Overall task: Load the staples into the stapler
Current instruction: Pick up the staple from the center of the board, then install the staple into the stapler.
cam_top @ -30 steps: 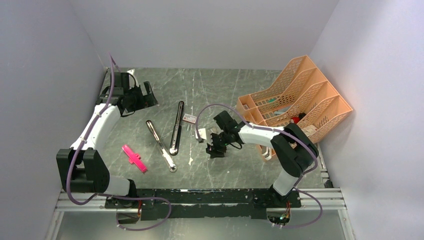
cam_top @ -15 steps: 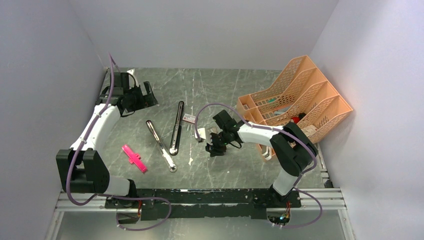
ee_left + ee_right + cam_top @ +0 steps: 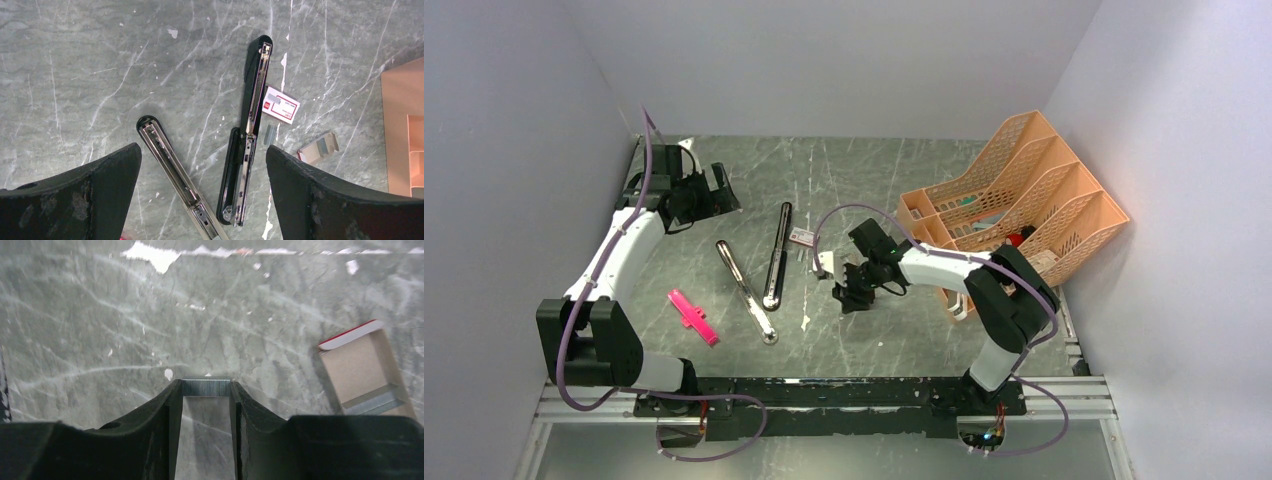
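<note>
The black stapler (image 3: 777, 255) lies opened flat on the marble table, its chrome rail (image 3: 250, 130) facing up. My right gripper (image 3: 852, 297) is low over the table to the right of it, shut on a short silvery strip of staples (image 3: 206, 387) that spans its two fingertips. Beside it lies the open cardboard staple tray (image 3: 367, 370) with another strip inside. The red-and-white box sleeve (image 3: 280, 104) and a loose strip (image 3: 270, 133) lie next to the stapler. My left gripper (image 3: 714, 190) hovers open at the back left, empty (image 3: 202, 150).
A silver-grey stapler (image 3: 746, 290) lies opened left of the black one. A pink cross-shaped piece (image 3: 692, 316) sits near the front left. An orange file rack (image 3: 1014, 205) fills the right side, close behind my right arm.
My right gripper's jaws have narrowed onto the staple strip. The left arm has not moved.
</note>
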You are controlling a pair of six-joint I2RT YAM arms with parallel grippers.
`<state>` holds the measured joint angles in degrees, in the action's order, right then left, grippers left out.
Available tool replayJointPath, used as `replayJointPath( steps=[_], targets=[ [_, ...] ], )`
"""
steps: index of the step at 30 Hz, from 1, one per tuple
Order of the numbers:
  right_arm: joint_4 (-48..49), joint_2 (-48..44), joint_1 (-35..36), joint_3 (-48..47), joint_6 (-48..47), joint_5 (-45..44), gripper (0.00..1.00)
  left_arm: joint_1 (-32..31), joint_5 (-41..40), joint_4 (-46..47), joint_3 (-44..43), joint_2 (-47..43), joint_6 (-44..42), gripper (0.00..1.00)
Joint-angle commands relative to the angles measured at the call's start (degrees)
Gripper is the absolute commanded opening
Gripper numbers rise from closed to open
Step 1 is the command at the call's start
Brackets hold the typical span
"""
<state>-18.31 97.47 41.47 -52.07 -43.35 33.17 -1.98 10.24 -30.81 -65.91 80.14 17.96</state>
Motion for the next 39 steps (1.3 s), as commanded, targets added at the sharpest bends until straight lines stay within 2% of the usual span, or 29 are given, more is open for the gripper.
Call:
replayJointPath(
  steps=[1, 7, 13, 17, 21, 26, 39],
  targets=[
    [6.72, -3.06, 0.5, -3.22, 10.93, -0.42, 0.21, 0.62, 1.36, -0.66, 0.46, -1.54, -0.42, 0.99],
    [8.85, 0.46, 0.55, -12.73, 27.95, 0.85, 0.15, 0.88, 1.13, -0.53, 0.92, -1.69, -0.01, 0.99],
    [-3.61, 9.55, 0.65, -30.53, 35.98, -4.13, 0.12, 2.78, 2.56, 0.73, 2.38, -1.65, 1.15, 0.99],
    [-12.43, 15.54, 1.25, -40.1, 36.11, -5.09, 0.11, 4.79, 3.5, 0.91, 2.63, -1.23, 1.7, 0.99],
    [-13.97, 17.62, 3.78, -44.06, 32.96, -7.66, 0.1, 6.73, 5.12, 0.75, 2.6, -0.4, 1.9, 0.99],
    [-14.79, 21.43, 5.57, -47.66, 28.67, -6.28, 0.09, 8.27, 5.99, 0.64, 2.45, 0.27, 1.87, 0.98],
    [-22.62, 28.8, 9.86, -56.76, 23.6, -11.44, 0.1, 9.08, 3.35, -0.57, 1.8, 1.11, 2.2, 0.98]
  ],
)
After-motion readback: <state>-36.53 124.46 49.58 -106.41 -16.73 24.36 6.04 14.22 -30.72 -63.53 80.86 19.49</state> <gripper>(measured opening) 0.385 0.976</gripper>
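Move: The right hand already pinches the staple strip at table level. The black stapler's open magazine, its near half, lies about 16 cm to its left and 7 cm ahead; the silver stapler's middle is some 21 cm left and 4 cm ahead. The opened tray lies 10 cm straight ahead, with two loose strips 12 cm ahead and 9 cm left. From the left hand, that magazine is roughly 12 cm back, 8 cm right and 16 cm below. Up, forward and left in one quick sweep, the right hand carries the pinched staple strip off the table, rising about 12 cm, then sinks some 5 cm while easing slightly back and on leftward to the black stapler's magazine. It swings clockwise and partly back, keeping its grip. The wide-open left hand shifts about 4 cm left and sinks a little. ##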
